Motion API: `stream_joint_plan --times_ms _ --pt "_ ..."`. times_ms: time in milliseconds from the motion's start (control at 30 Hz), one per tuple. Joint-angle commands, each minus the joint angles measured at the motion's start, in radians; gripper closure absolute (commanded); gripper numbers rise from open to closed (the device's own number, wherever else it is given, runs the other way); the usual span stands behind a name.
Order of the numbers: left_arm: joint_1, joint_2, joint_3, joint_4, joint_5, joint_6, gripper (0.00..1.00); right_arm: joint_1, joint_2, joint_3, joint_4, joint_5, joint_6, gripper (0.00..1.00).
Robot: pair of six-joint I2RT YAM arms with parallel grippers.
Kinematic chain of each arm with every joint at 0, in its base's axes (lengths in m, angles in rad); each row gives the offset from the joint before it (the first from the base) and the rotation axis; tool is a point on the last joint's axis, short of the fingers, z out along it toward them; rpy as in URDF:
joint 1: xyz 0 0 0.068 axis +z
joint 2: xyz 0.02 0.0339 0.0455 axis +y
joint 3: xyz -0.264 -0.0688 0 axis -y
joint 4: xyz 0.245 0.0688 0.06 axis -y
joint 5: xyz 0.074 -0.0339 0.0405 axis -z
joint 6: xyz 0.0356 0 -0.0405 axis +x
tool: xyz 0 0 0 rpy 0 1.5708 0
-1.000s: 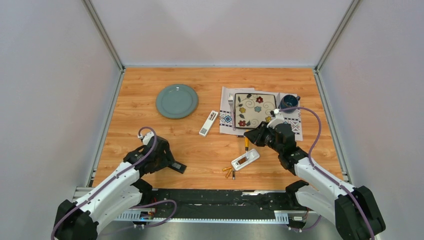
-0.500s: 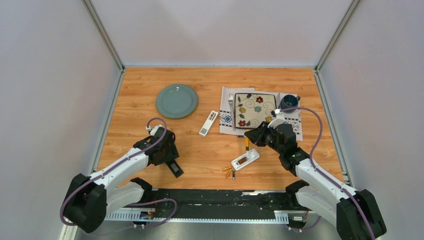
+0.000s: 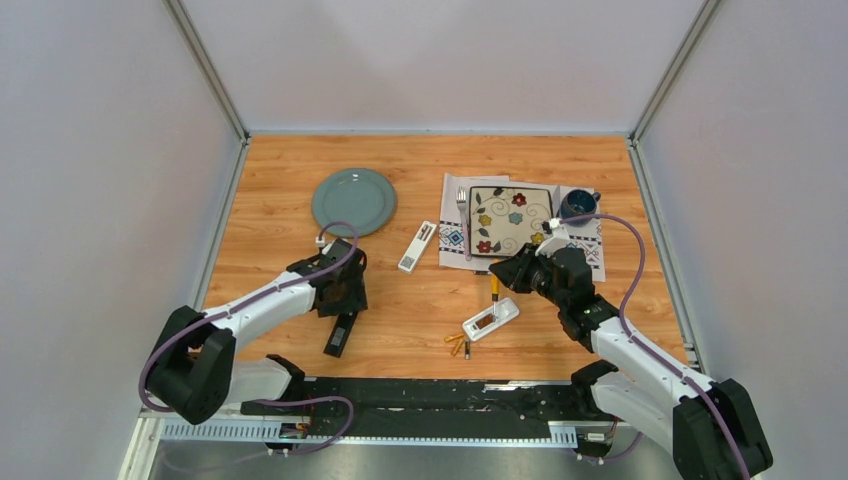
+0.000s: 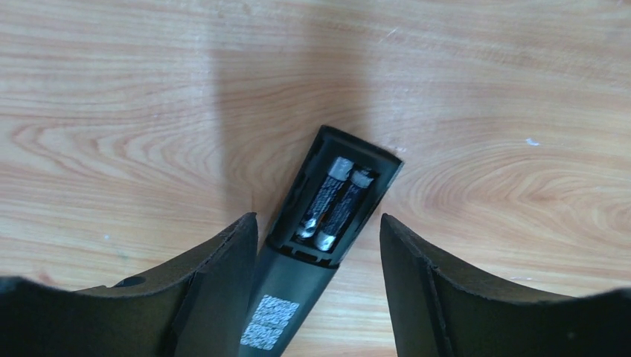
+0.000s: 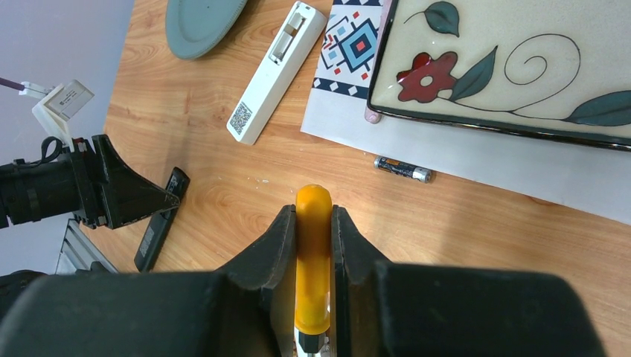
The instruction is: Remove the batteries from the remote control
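Note:
A black remote control (image 4: 286, 297) lies face down on the wood, its battery bay uncovered with two dark batteries (image 4: 336, 202) side by side in it. My left gripper (image 4: 318, 223) stands open astride this remote; the left finger is close against its side and a gap shows on the right. From above, the black remote (image 3: 339, 336) points at the near edge, under the left gripper (image 3: 342, 305). My right gripper (image 5: 313, 212) is shut on an orange-handled screwdriver (image 5: 313, 275). A dark loose battery (image 5: 402, 169) lies by the placemat, and gold-orange batteries (image 3: 457, 343) lie near a white remote (image 3: 491, 320).
A second white remote (image 3: 417, 246) lies open-backed at mid-table. A grey-green plate (image 3: 353, 201) sits far left. A floral square plate (image 3: 510, 220) and a fork rest on a patterned placemat (image 3: 455, 240), beside a dark mug (image 3: 578, 205). Walls close in three sides.
My left arm has swung away from the near edge toward the table's middle, and the black remote between its fingers has turned from pointing right to pointing at the near edge. The right arm has not moved.

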Motion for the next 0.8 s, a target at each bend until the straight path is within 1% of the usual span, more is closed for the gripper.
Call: stream_joint_plan --times_ms 0,100,367,600,767 --pt "-0.024 -0.036 0.024 -0.109 -0.085 0.051 0.32 -0.006 -0.006 -0.005 0.028 0.014 -0.016 1.0" --pt "-0.044 -0.078 0.018 -0.159 -0.129 0.048 0.31 -0.006 0.005 -0.005 0.036 0.008 -0.013 1.0" --pt "-0.073 -0.161 -0.03 -0.176 -0.112 0.031 0.31 -0.008 -0.006 0.02 0.003 0.009 -0.03 1.0" --pt "-0.099 -0.161 -0.036 -0.216 -0.125 0.022 0.32 -0.006 0.022 0.017 0.026 0.0 -0.021 1.0" --pt "-0.148 -0.159 -0.041 -0.239 -0.149 -0.012 0.32 -0.006 0.029 0.02 0.028 -0.002 -0.021 1.0"
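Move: The black remote straddled by the open left fingers has its middle about 3 cm back and 1 cm left of the left hand point, some 2 cm below; its open battery end points forward. The slim white remote lies roughly 15 cm ahead and 12 cm right of that hand, the loose batteries about 6 cm back and 18 cm right. From the right hand, the black remote's middle is some 8 cm back, 25 cm left and 11 cm down. With its fingers staying wide open and pointing steeply down, the left hand draws back about 4 cm and some 2.5 cm to its left, travelling over the black remote from the battery compartment towards the end with the printed code. It lifts about 1.5 cm at first, then settles down again by roughly half a centimetre, while the wrist rolls some 10 degrees so that the hand's left side rises. ##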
